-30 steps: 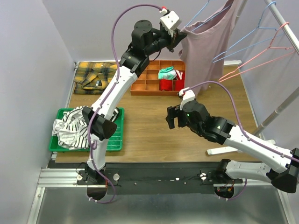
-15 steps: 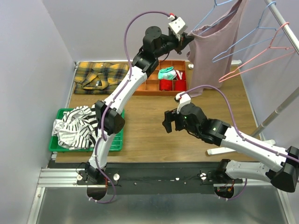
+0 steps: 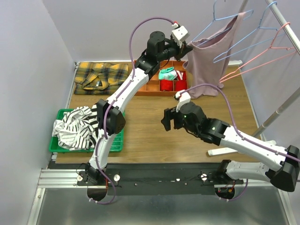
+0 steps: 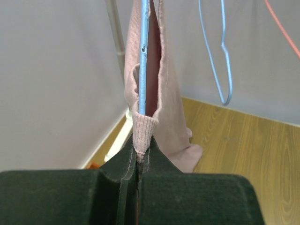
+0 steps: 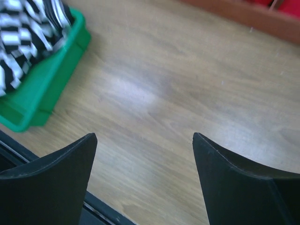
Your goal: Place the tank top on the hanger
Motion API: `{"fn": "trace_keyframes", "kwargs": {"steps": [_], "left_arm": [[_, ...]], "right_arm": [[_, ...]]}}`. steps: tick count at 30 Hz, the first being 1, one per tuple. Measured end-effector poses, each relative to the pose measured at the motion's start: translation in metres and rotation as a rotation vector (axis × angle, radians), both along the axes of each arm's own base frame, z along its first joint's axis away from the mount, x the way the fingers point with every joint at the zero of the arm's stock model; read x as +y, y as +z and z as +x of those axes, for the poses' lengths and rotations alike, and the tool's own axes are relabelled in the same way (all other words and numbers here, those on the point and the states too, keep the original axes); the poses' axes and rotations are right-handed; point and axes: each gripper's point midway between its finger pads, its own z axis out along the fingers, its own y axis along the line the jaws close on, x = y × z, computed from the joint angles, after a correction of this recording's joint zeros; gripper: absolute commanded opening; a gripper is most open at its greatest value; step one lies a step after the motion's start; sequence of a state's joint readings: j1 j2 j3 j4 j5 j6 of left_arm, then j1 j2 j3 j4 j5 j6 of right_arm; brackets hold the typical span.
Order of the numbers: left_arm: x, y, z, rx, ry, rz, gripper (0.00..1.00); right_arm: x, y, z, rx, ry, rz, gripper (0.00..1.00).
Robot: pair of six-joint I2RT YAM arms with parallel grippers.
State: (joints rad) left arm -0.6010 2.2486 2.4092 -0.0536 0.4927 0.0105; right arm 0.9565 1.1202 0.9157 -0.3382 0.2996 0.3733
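Observation:
The mauve-pink tank top [image 3: 208, 63] hangs over a light-blue wire hanger [image 3: 213, 29] on the rack at the back right. My left gripper [image 3: 188, 47] is raised high and shut on the top's strap edge at its left side. In the left wrist view the pink strap [image 4: 140, 131] is pinched between the shut jaws, with the blue hanger wire [image 4: 143, 51] running up inside the tank top [image 4: 171, 108]. My right gripper [image 3: 169, 119] hovers open and empty over the table's middle; in the right wrist view only bare wood lies between its fingers [image 5: 56, 168].
More hangers hang on the rack: blue [image 3: 248, 40], pink [image 3: 269, 51]. The rack pole [image 3: 281, 108] slants at right. An orange compartment tray [image 3: 161, 82] with rolled items sits at the back. Yellow plaid cloth [image 3: 98, 77] lies back left. Green tray [image 3: 117, 136] holds a striped garment [image 3: 75, 129].
My left gripper has swung right and a little down with the strap, pulling the top along the hanger. My right gripper has drifted slightly left, still open.

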Motion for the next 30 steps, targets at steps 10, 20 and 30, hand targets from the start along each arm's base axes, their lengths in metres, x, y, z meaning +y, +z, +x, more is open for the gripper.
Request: {"fn": "trace_keyframes", "kwargs": {"steps": [10,20,30], "left_arm": [[0.018,-0.046,0.015,0.110,0.019,0.074,0.00],[0.022,-0.035,0.002,0.107,-0.007,0.072,0.00],[0.022,-0.029,-0.005,0.121,-0.032,0.056,0.00]], "right_arm": [[-0.007,0.211,0.056,-0.380,-0.258,0.302,0.71],[-0.099,0.246,0.233,-0.372,-0.612,0.324,0.68],[-0.131,0.266,0.249,-0.306,-0.606,0.510,0.58]]}}
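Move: The neck of the held blue hanger, just under its hook, is roughly 32 cm ahead of the open right hand, 14 cm to its right and 29 cm above. The hanger's pinched near corner is about 26 cm ahead, 7 cm right and 20 cm up from the right hand; the tank top's middle hangs some 28 cm ahead, 15 cm right and 10 cm up. From the left hand, the neck lies around 6 cm ahead, 8 cm right and 9 cm up. Climbing steeply at first, the right hand then swings forward and to its right to the blue hanger's neck, ending some 25 cm farther out, 27 cm higher and 13 cm farther right. The hand levels out and turns clockwise, its open fingers narrowing by about a third. The left hand keeps its pinch on the hanger corner and tank top, dipping, then recovering partway and easing slightly left. ##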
